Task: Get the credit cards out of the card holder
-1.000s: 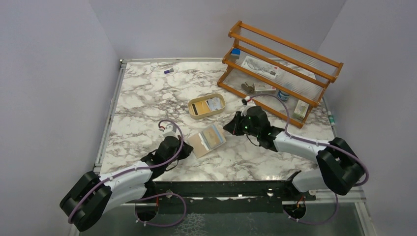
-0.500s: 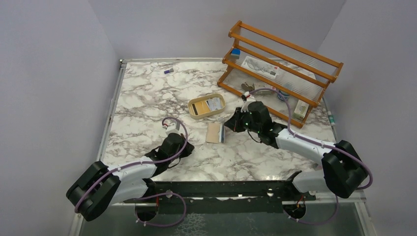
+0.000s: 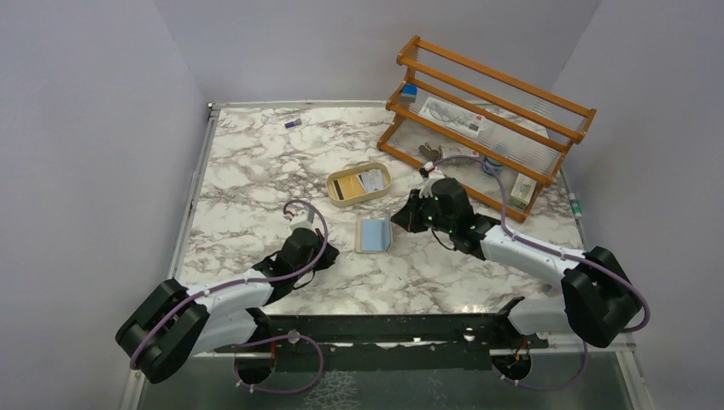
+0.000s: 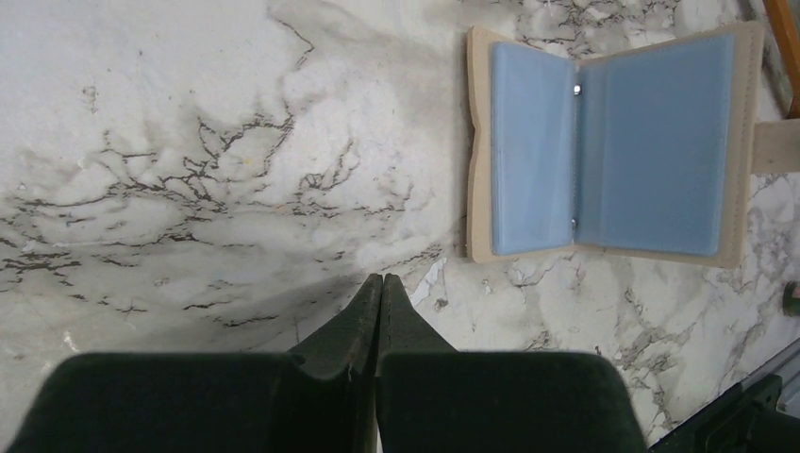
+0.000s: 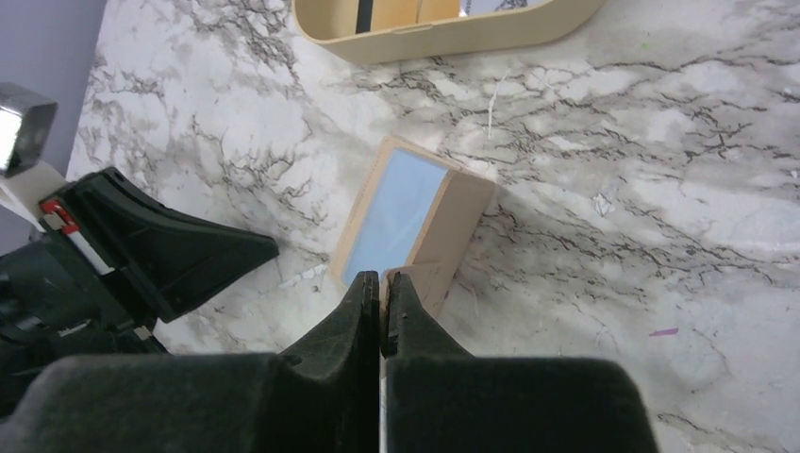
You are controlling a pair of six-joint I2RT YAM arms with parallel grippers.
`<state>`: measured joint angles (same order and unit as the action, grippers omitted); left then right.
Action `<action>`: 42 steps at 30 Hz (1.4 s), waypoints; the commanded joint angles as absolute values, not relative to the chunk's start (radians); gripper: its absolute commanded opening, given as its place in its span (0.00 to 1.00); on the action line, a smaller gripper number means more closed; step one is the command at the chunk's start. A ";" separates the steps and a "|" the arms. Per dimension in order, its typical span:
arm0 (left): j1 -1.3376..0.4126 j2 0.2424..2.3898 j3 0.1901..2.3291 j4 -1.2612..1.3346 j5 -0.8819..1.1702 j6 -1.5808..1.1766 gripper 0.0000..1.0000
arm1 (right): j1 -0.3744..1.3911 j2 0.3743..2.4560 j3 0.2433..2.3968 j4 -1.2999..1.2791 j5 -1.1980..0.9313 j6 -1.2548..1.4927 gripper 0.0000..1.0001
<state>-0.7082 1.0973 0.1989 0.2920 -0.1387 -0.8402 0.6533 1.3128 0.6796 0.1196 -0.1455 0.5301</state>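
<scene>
The beige card holder (image 3: pixel 373 233) lies open on the marble between my two arms. Its left half lies flat and its right half (image 5: pixel 458 222) is tilted up. Both inner faces (image 4: pixel 613 142) show pale blue; I cannot tell whether that is one of the credit cards or lining. My right gripper (image 5: pixel 382 276) is shut on the snap tab edge of the raised half (image 3: pixel 394 220). My left gripper (image 4: pixel 381 278) is shut and empty, low over the table just left of the holder (image 3: pixel 327 254), not touching it.
An oval tan tray (image 3: pixel 359 184) holding flat cards stands just behind the holder. A wooden rack (image 3: pixel 487 120) with small items fills the back right. A small purple thing (image 3: pixel 293 124) lies at the back left. My left arm (image 5: pixel 141 245) sits close to the holder.
The holder moved right and away from the left gripper, stood nearly folded half a second ago, and now lies open with its blue inside up. The left gripper has moved forward a little.
</scene>
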 commanded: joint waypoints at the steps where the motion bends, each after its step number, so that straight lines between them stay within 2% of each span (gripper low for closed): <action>1: -0.707 1.088 0.247 0.288 -0.120 -0.811 0.00 | 0.653 1.292 0.597 0.128 -0.109 0.531 0.01; 8: -0.708 1.152 0.298 0.300 -0.097 -0.781 0.00 | 0.646 1.263 0.457 0.145 -0.058 0.604 0.01; 17: -0.708 1.351 0.367 0.406 0.056 -0.750 0.00 | 0.623 1.305 0.415 0.155 -0.048 0.617 0.01; 30: -0.692 1.347 0.350 0.387 -0.030 -0.717 0.00 | 0.579 1.344 0.381 0.218 -0.112 0.594 0.01; 33: -0.690 1.345 0.365 0.348 -0.051 -0.692 0.16 | 0.574 1.345 0.379 0.224 -0.124 0.592 0.00; 35: -0.687 1.342 0.369 0.346 -0.046 -0.681 0.21 | 0.571 1.345 0.376 0.230 -0.129 0.591 0.01; 42: -0.686 1.400 0.405 0.394 0.053 -0.680 0.22 | 0.567 1.369 0.370 0.258 -0.152 0.592 0.01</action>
<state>-0.6926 1.3582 0.3687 0.3748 0.0006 -0.7010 0.5735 1.3434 0.3893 0.2413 -0.1291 0.6048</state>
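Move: The right hand already pinches the card holder's strap, with the half-raised holder's middle roughly 3 cm to its left, 1 cm back and 7 cm below. From the empty, shut left hand near the table, that middle lies about 9 cm right, 4 cm ahead and 1 cm up. The card tray stands some 12 cm ahead, 7 cm left and 9 cm below the right hand, or 17 cm ahead, 5 cm right and about level from the left hand. Downwards about 10 cm, and also back and to the right, the right hand swiftly lowers the card holder by its strap, tipping its fingers down slightly, then stays there, still pinching. The left hand makes a small hop, shifts some 4 cm right and a little forward to the holder's left edge, turning slightly clockwise, and there parts its fingertips a little. ##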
